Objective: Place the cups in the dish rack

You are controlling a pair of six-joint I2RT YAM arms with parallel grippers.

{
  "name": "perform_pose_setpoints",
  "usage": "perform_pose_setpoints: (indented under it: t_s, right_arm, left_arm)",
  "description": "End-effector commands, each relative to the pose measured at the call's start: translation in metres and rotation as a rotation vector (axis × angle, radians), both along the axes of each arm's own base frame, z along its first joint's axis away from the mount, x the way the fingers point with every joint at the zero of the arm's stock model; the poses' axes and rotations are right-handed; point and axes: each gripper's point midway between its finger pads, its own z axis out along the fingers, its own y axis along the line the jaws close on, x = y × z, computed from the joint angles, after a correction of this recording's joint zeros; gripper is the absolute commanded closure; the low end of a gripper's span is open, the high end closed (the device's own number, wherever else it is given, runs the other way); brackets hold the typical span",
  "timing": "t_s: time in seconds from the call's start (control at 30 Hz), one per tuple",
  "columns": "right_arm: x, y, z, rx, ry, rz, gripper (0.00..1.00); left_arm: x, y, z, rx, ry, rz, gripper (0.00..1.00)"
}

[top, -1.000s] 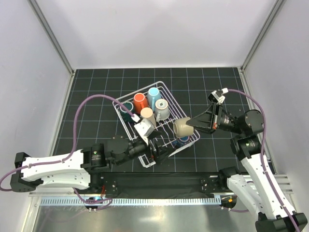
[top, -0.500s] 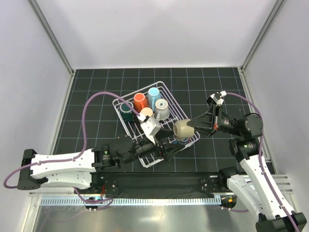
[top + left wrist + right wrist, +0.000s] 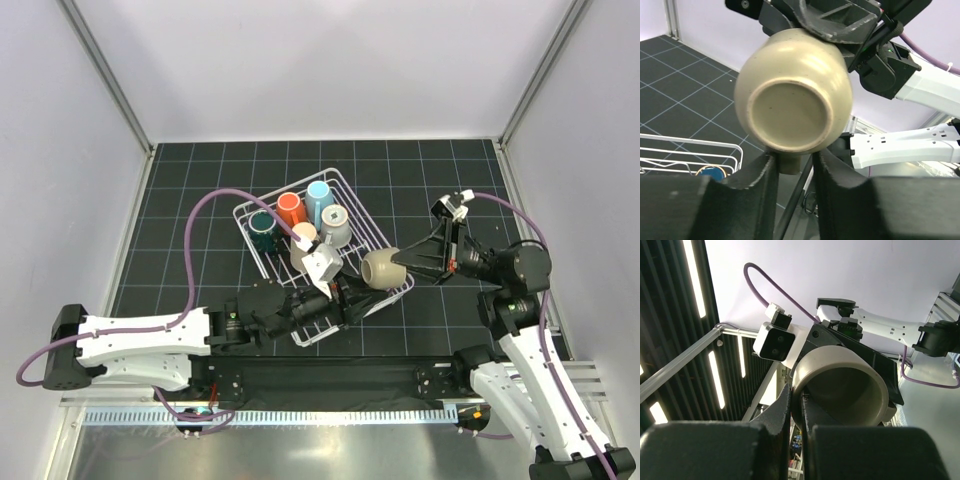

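My right gripper (image 3: 398,264) is shut on the rim of the small olive-beige cup (image 3: 379,268), one finger inside and one outside, as the right wrist view shows (image 3: 799,401). It holds the cup (image 3: 840,382) on its side above the near right corner of the white wire dish rack (image 3: 346,186). My left gripper (image 3: 360,291) is open, and its fingers straddle the cup's handle stub (image 3: 789,164) under the cup's base (image 3: 790,112). In the rack stand a dark teal cup (image 3: 262,226), an orange cup (image 3: 290,208), a light blue cup (image 3: 319,194), a grey-white cup (image 3: 335,222) and a beige tumbler (image 3: 303,237).
A blue cup (image 3: 710,172) lies low inside the rack's wire corner (image 3: 735,150) in the left wrist view. The rack sits tilted on the black gridded mat (image 3: 190,200). White walls and metal posts enclose the cell. The left arm's purple cable (image 3: 215,200) arcs over the mat.
My left arm has reached right and forward, bringing its fingers up under the olive-beige cup. My right gripper has kept the cup almost in place, shifting slightly.
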Motion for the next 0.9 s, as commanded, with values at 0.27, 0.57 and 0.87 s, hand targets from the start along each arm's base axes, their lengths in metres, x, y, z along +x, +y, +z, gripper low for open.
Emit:
perform_pose_setpoints:
  t_s: [0.27, 0.57, 0.87]
  right_arm:
    - [-0.009, 0.000, -0.004, -0.016, -0.044, 0.016, 0.96]
    - [-0.003, 0.002, -0.026, -0.181, -0.199, -0.042, 0.61]
    - [0.030, -0.033, -0.057, -0.720, -0.326, -0.292, 0.48]
  left_arm:
    - [-0.007, -0.001, 0.029, -0.114, -0.035, -0.036, 1.00]
    - [0.001, 0.019, 0.018, -0.083, 0.001, 0.026, 1.00]
    - [0.014, 0.062, -0.022, 0.100, 0.108, 0.160, 1.00]
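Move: The small tan cup lies on its side in the air. Its middle is about 5 cm above the left gripper, 2 cm ahead and 2 cm right; from the right gripper it is some 4 cm left and 3 cm below. The blue mug in the rack is roughly 14 cm ahead of the left gripper, 6 cm right and 27 cm below. The white mug is some 25 cm ahead and 6 cm left, the tall tan cup 20 cm ahead and 13 cm left, both about 25 cm down. Close the left fingers on the handle hanging under the small tan cup while the right gripper still pinches its rim. Ease both hands down about 2 cm and open the right fingers; then draw the left gripper with the cup about 5 cm left, and slip the right gripper some 3 cm forward off the rim, tipping its fingers down and swinging them forward, some 30 degrees in all. ##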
